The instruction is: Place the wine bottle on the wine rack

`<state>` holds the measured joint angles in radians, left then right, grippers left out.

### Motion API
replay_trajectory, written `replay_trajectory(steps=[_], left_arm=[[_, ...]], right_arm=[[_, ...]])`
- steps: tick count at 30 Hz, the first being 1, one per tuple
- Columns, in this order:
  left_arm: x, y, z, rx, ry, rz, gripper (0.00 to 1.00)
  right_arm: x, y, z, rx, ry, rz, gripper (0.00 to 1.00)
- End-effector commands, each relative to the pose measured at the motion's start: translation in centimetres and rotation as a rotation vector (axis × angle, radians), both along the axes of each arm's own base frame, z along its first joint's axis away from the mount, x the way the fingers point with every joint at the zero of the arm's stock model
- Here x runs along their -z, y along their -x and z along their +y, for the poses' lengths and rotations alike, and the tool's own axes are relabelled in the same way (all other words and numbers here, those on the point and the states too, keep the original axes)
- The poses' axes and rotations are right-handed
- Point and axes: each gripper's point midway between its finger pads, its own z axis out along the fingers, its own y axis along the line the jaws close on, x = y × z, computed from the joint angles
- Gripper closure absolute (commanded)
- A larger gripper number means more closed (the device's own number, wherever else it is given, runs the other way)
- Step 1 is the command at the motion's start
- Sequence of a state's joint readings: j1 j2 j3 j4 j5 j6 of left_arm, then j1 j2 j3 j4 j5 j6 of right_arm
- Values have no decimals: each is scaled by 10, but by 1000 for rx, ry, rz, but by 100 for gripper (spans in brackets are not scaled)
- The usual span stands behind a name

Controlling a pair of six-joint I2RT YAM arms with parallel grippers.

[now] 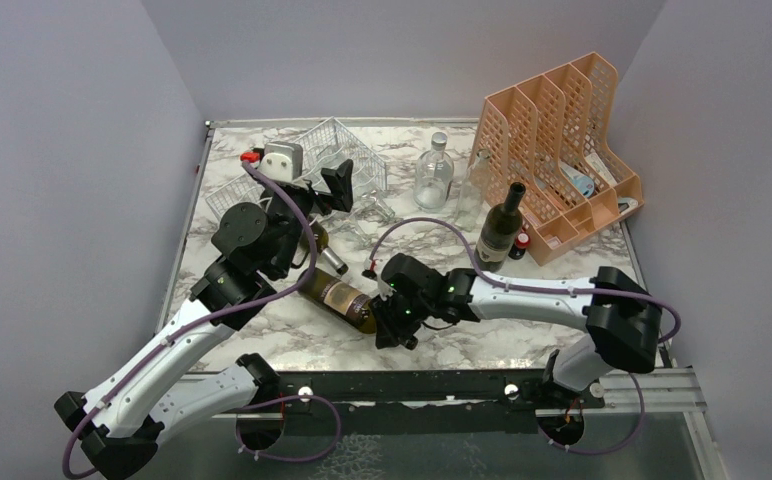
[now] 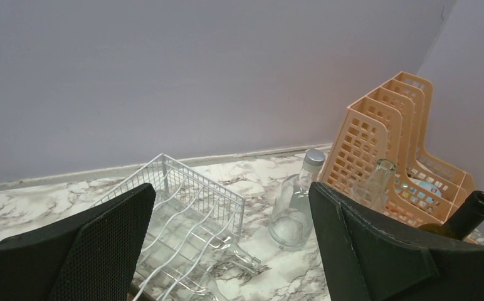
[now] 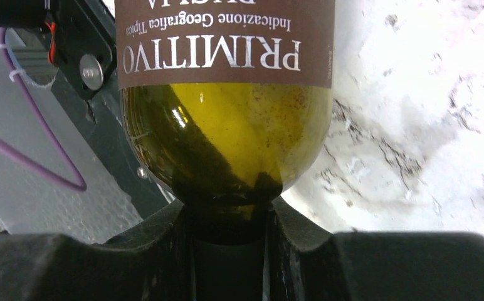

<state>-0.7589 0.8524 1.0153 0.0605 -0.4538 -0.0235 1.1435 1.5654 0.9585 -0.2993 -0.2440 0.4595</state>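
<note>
The wine bottle (image 1: 337, 298) is olive green with a brown label (image 3: 224, 44). It lies roughly level over the front middle of the table. My right gripper (image 1: 390, 325) (image 3: 227, 213) is shut on its neck, just below the shoulder. The wine rack (image 1: 334, 150) (image 2: 183, 210) of white wire stands at the back left, with a clear glass bottle (image 2: 242, 254) lying in it, neck poking out. My left gripper (image 1: 332, 190) (image 2: 232, 191) hovers open above the rack's near side, with nothing between its fingers.
Right of the rack stands a clear bottle (image 1: 434, 172) (image 2: 293, 207) with a silver cap. A dark upright wine bottle (image 1: 500, 225) (image 2: 471, 210) stands in front of a peach perforated file holder (image 1: 562, 140) (image 2: 384, 138). Another bottle neck (image 1: 332, 262) shows under the left arm.
</note>
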Motion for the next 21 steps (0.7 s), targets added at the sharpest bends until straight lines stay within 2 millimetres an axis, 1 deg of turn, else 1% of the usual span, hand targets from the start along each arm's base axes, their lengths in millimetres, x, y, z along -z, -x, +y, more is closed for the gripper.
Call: replay_trajectory(steps=[1,7,16,21], left_arm=[[-2,2,8,-23,14,4,1],[-4,7,12,-23,21,3,1],[-2,8,12,-17,17,8,1],[-2,8,11,-11,4,16,1]], right_arm=[[-46,-28,65,42,-231,-112,99],[-39,-41,87,71,-217,-142,99],[-34,-49,108,102,-222,-145,99],[-35,-55,120,120,-241,-159,99]])
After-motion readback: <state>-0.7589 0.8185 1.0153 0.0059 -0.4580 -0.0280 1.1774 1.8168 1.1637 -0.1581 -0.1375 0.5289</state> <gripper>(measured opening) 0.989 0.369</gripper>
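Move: The right hand already holds the wine bottle by its neck, with the base pointing left and outward. The middle of the wine rack lies about 29 cm ahead of this hand, 19 cm to its left and a few centimetres lower. The laid bottle, already in the rack, is some 22 cm ahead and 17 cm left. From the idle left hand, the rack's middle is roughly 16 cm ahead, 9 cm left and 39 cm below. Keep the right gripper shut on the wine bottle's neck and carry the bottle low over the table towards the near side of the rack, beside the laid bottle. Bring the hand about 7.5 cm left and some 3.5 cm forward, quick at first and then slower, staying nearly level and turning the wrist only slightly clockwise. ##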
